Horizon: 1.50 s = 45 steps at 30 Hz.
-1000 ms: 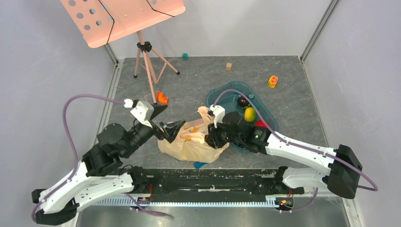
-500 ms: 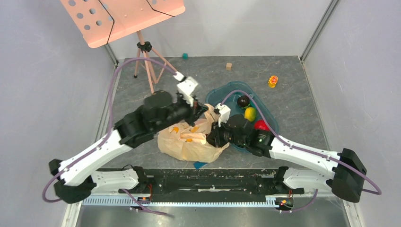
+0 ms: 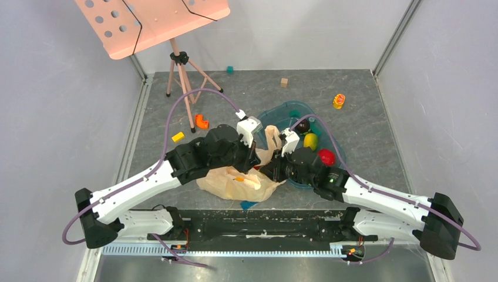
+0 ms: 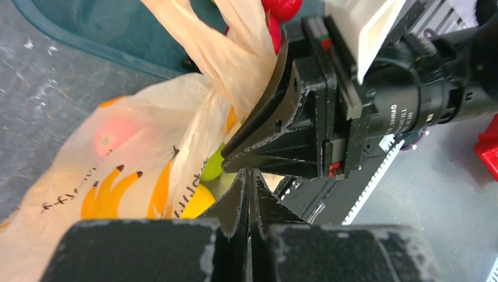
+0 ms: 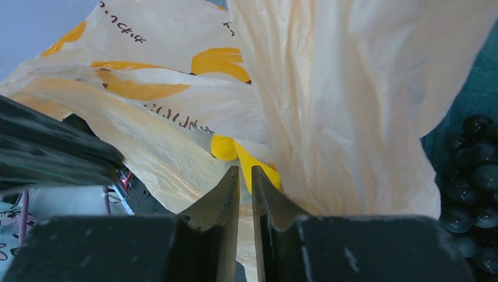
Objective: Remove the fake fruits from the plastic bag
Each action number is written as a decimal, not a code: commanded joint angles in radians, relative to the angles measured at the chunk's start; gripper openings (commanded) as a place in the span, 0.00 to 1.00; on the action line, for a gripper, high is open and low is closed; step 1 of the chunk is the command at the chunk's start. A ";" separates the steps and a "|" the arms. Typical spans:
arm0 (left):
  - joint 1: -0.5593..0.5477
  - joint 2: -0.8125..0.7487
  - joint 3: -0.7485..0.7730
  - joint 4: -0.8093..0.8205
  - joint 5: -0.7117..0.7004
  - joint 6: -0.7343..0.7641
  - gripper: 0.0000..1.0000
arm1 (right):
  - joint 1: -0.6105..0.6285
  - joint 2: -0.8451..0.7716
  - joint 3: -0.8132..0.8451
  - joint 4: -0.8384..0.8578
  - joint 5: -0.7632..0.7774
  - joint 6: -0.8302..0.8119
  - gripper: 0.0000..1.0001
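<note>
The plastic bag (image 3: 229, 183) lies crumpled at the table's near middle, one handle standing up between the arms. My left gripper (image 3: 255, 157) is shut at the bag's mouth with nothing visible between its jaws (image 4: 249, 171). A green pear (image 4: 212, 167) and a yellow fruit (image 4: 197, 202) lie inside just past its tips. My right gripper (image 3: 270, 171) faces it from the right. Its jaws (image 5: 245, 167) stand a thin slit apart, with a yellow banana-like piece (image 5: 226, 147) just beyond the tips and bag film (image 5: 329, 88) draped beside them.
The teal tray (image 3: 282, 111) behind the bag holds a dark plum (image 3: 302, 126), a lemon (image 3: 310, 141), a red apple (image 3: 326, 157) and black grapes (image 5: 475, 158). A pink music stand (image 3: 182, 76) stands at back left. Small blocks (image 3: 201, 121) lie scattered on the grey mat.
My left arm swung from left of the bag over to its mouth, and its jaws went from wide open to shut. The right gripper's jaws narrowed and it shifted slightly right.
</note>
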 commanded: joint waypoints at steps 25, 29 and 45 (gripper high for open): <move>-0.084 0.190 -0.094 -0.140 -0.399 -0.005 0.02 | -0.002 0.073 0.061 -0.152 0.219 -0.016 0.12; -0.085 0.124 -0.157 -0.152 -0.409 -0.042 0.02 | -0.002 0.089 0.080 -0.228 0.324 -0.017 0.12; -0.085 -0.026 -0.255 -0.155 -0.415 -0.112 0.02 | -0.003 0.038 0.066 -0.120 0.294 -0.114 0.66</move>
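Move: The yellow fruit in the bag's mouth lies about 14 cm below the left hand, some 3 cm ahead and 2 cm to its left; the green fruit is about 4 cm to the right of that yellow one, and the tray's middle some 14 cm ahead and 16 cm right of this hand. From the right hand, the yellow fruit is roughly 3 cm ahead, 6 cm left and 5 cm below, while the grapes sit about 5 cm ahead, 8 cm right and 12 cm lower. Shut left gripper sinks some 12 cm, swinging left at the bag's mouth; right goes down-right about 5 cm, then opens. ##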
